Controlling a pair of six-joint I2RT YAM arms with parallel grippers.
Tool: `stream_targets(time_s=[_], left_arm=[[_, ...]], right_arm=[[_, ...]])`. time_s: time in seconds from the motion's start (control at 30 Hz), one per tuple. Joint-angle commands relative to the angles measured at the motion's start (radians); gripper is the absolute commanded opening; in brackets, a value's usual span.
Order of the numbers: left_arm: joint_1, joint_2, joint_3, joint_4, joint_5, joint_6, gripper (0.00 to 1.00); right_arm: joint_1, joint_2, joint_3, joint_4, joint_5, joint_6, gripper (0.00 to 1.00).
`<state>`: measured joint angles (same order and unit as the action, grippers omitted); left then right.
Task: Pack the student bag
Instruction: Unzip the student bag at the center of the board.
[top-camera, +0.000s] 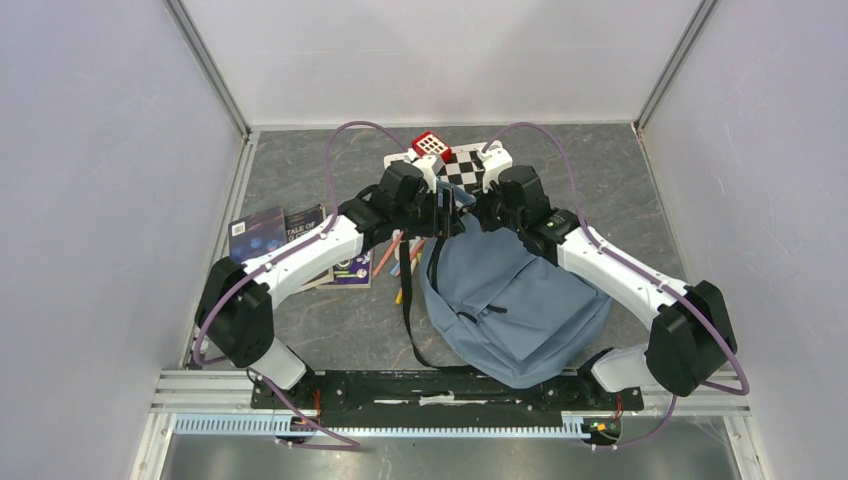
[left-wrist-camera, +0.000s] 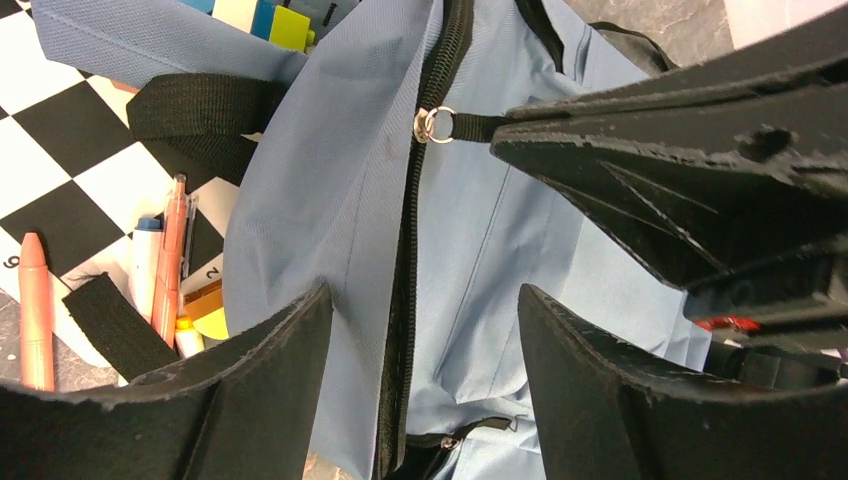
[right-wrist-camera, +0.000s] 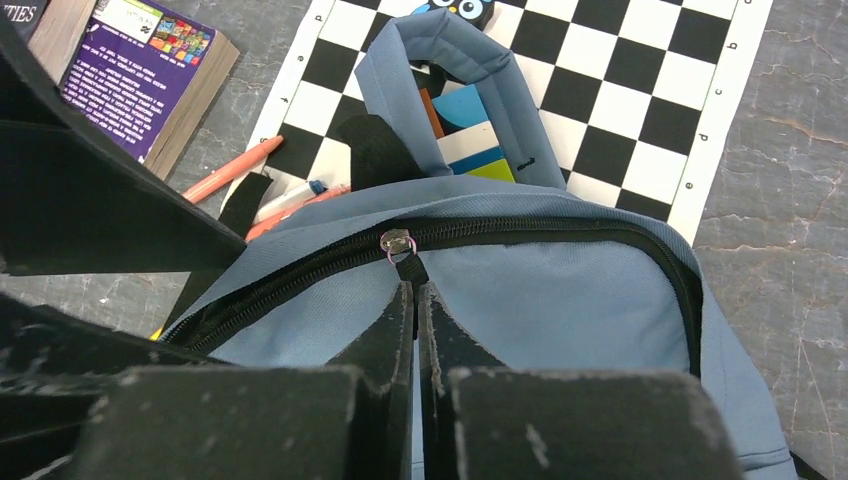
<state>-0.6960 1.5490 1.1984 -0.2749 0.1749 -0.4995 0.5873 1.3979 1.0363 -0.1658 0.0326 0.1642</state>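
The student bag (top-camera: 510, 300), a blue-grey backpack, lies in the middle of the table with its top towards the far side. Its main zipper (right-wrist-camera: 300, 270) runs dark across the top. My right gripper (right-wrist-camera: 416, 285) is shut on the black zipper pull (right-wrist-camera: 410, 265), just below the metal slider (right-wrist-camera: 397, 243). My left gripper (left-wrist-camera: 425, 292) is open, one finger on each side of the zipper line (left-wrist-camera: 405, 300) and holding nothing. In the left wrist view the right gripper's fingers (left-wrist-camera: 690, 150) pinch the pull (left-wrist-camera: 475, 127). Both grippers meet at the bag's top (top-camera: 460, 205).
A checkerboard mat (top-camera: 465, 165) lies under the bag's top, with a red-and-white cube (top-camera: 430, 145) at its far edge. Books (top-camera: 275, 230) lie to the left, one purple (right-wrist-camera: 140, 70). Crayons and pens (left-wrist-camera: 33, 300) and coloured blocks (right-wrist-camera: 470, 135) lie beside the bag's handle (right-wrist-camera: 440, 40).
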Motion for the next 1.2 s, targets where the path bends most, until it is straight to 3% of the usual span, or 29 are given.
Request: stream_targets(time_s=[0.0,0.17,0.43,0.7,1.0,1.17], left_arm=[[-0.003,0.048,0.085,-0.037,-0.019,0.057,0.72],[-0.003,0.083,0.107,-0.056,-0.017,0.093,0.58],[-0.002,0.100,0.086,-0.018,0.015,0.066,0.47],[-0.002,0.093,0.070,-0.011,0.032,0.067,0.03],[-0.002,0.002,-0.039,0.018,0.083,0.038,0.02],[-0.002,-0.076,-0.121,0.056,0.074,-0.025,0.02]], right_arm=[[0.003,-0.034,0.004,0.037,-0.012,0.021,0.00],[0.003,-0.036,0.005,0.037,-0.016,0.027,0.00],[0.003,-0.041,0.002,0.035,-0.018,0.033,0.00],[0.003,-0.034,0.008,0.006,0.036,0.033,0.00],[0.000,0.009,0.097,-0.092,0.248,0.010,0.00],[-0.006,0.073,0.180,-0.139,0.293,-0.006,0.00]])
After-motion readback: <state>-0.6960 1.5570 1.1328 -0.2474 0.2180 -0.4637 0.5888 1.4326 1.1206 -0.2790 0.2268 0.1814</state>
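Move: Between the left hand's open fingers lies the bag's zipper edge, about 3 cm below and 1 cm ahead; the zipper slider is roughly 3 cm ahead and 4 cm right of that hand, while the pens lie some 9 cm left and 6 cm back. The right hand already holds the slider's tab; the zipper bend it heads for is about 6 cm ahead and 8 cm right. From it the bag handle stands around 7 cm ahead, 4 cm left. Sinking about 3 cm onto the bag's zipper edge, the left hand shuts its wide-open fingers and pinches the cloth behind the slider, then draws back some 2 cm with it. The right hand, which holds the tab still until the left has gripped, then pulls about 3 cm right and a little forward towards the zipper bend, turning some 10 degrees clockwise. ##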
